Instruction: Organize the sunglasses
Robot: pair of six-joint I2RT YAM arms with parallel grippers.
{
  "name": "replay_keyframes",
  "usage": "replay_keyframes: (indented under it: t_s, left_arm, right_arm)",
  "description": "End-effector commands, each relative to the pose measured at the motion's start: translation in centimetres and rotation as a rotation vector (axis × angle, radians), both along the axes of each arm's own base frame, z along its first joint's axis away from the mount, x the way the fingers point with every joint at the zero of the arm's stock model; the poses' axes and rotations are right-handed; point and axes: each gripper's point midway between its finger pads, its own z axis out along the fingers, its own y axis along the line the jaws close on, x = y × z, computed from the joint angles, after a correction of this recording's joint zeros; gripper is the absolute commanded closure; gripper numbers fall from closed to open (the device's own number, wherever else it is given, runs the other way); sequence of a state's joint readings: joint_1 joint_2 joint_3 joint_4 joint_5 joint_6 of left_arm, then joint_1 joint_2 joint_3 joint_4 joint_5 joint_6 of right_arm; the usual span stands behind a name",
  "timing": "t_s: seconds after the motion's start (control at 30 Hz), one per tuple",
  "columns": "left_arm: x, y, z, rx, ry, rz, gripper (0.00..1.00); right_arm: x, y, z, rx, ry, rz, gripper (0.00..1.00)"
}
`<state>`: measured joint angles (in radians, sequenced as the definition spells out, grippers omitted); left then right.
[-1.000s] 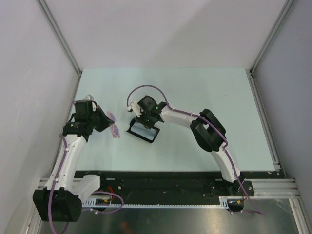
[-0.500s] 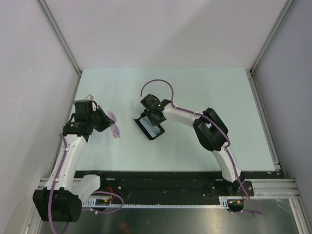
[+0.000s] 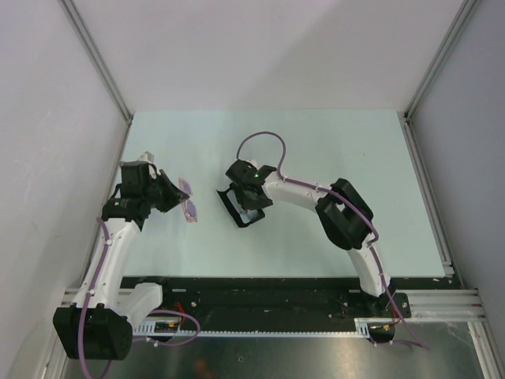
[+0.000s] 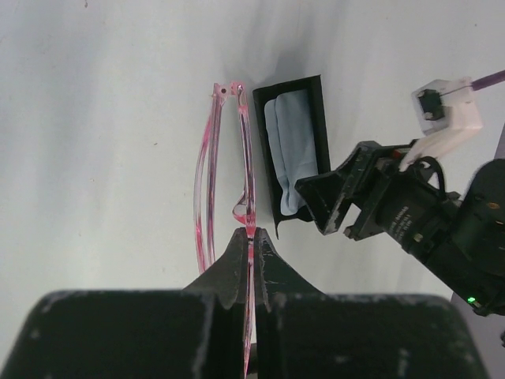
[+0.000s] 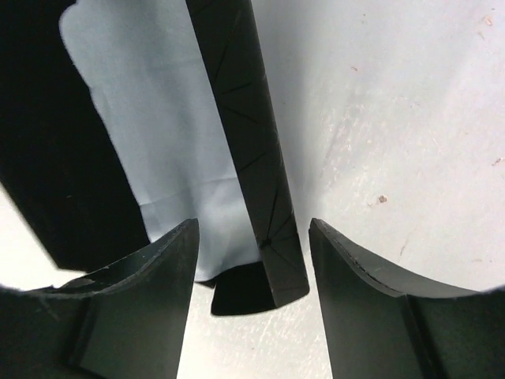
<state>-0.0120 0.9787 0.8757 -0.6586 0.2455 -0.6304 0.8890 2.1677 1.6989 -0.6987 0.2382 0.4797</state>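
Observation:
The sunglasses (image 4: 207, 162), folded with a thin pink frame, stick out from my left gripper (image 4: 251, 235), which is shut on them at the rim. In the top view they (image 3: 187, 204) hang at the table's left, just off my left gripper (image 3: 174, 196). To their right lies the black case (image 3: 237, 213), open, with a pale blue cloth (image 4: 289, 146) inside. My right gripper (image 5: 252, 237) stands open astride one long wall of the case (image 5: 251, 134), its fingers (image 5: 150, 276) clear of that wall. The cloth (image 5: 150, 126) lies left of it.
The pale green table (image 3: 331, 150) is enclosed by grey walls with metal posts (image 3: 99, 59) at the back corners. The right arm (image 4: 410, 217) reaches in close to the case's right side in the left wrist view.
My right gripper has opened and let go of the case wall. The case has swung from lying crosswise to a steeper angle. The left gripper has kept its hold and place.

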Motion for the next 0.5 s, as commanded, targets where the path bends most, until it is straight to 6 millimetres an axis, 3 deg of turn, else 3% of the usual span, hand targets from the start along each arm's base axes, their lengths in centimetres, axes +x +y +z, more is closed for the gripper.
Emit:
replay_keyframes:
  t_s: [0.0, 0.2, 0.3, 0.33, 0.47]
  left_arm:
    - [0.0, -0.3, 0.7, -0.025, -0.045, -0.012, 0.99]
    - [0.1, -0.6, 1.3, -0.031, -0.061, -0.036, 1.00]
    - [0.4, -1.2, 1.9, -0.050, -0.072, -0.068, 1.00]
    - [0.4, -1.5, 2.2, -0.064, -0.079, -0.087, 1.00]
    - [0.9, -2.2, 2.5, -0.103, -0.078, -0.103, 0.99]
  right_arm:
    - [0.5, 0.9, 5.4, 0.135, -0.068, -0.066, 0.36]
    - [0.9, 0.7, 7.7, 0.204, -0.097, -0.090, 0.36]
    - [1.3, -0.7, 7.5, 0.191, -0.113, -0.129, 0.48]
    - [1.3, -1.7, 6.9, 0.172, -0.114, -0.151, 0.56]
    - [2.8, -4.4, 6.7, 0.153, -0.137, -0.226, 0.61]
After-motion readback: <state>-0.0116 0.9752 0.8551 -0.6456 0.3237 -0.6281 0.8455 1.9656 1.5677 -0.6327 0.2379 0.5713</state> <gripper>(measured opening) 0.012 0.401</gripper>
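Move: The right hand hovers low at the near right part of the open black case, whose middle is some 5 cm to its left, about 1 cm ahead and 2 cm below. Inside lies the grey cloth, roughly 4 cm left of this hand, level with it and 2 cm below; the sunglasses are about 20 cm left, 2 cm back and 13 cm higher. From the left hand, holding those sunglasses, the case is about 15 cm right, 5 cm ahead and 17 cm below. The right hand, its fingers spread either side of the case's right-hand wall, rises almost straight up by about 6 cm and rolls some 10 degrees so that its left side lifts, then late on slides about 2 cm to the right, away from the case, while the fingers draw partly together on nothing. The left hand keeps its pinch on the sunglasses high above the table and eases about a centimetre to the right, towards the case. ##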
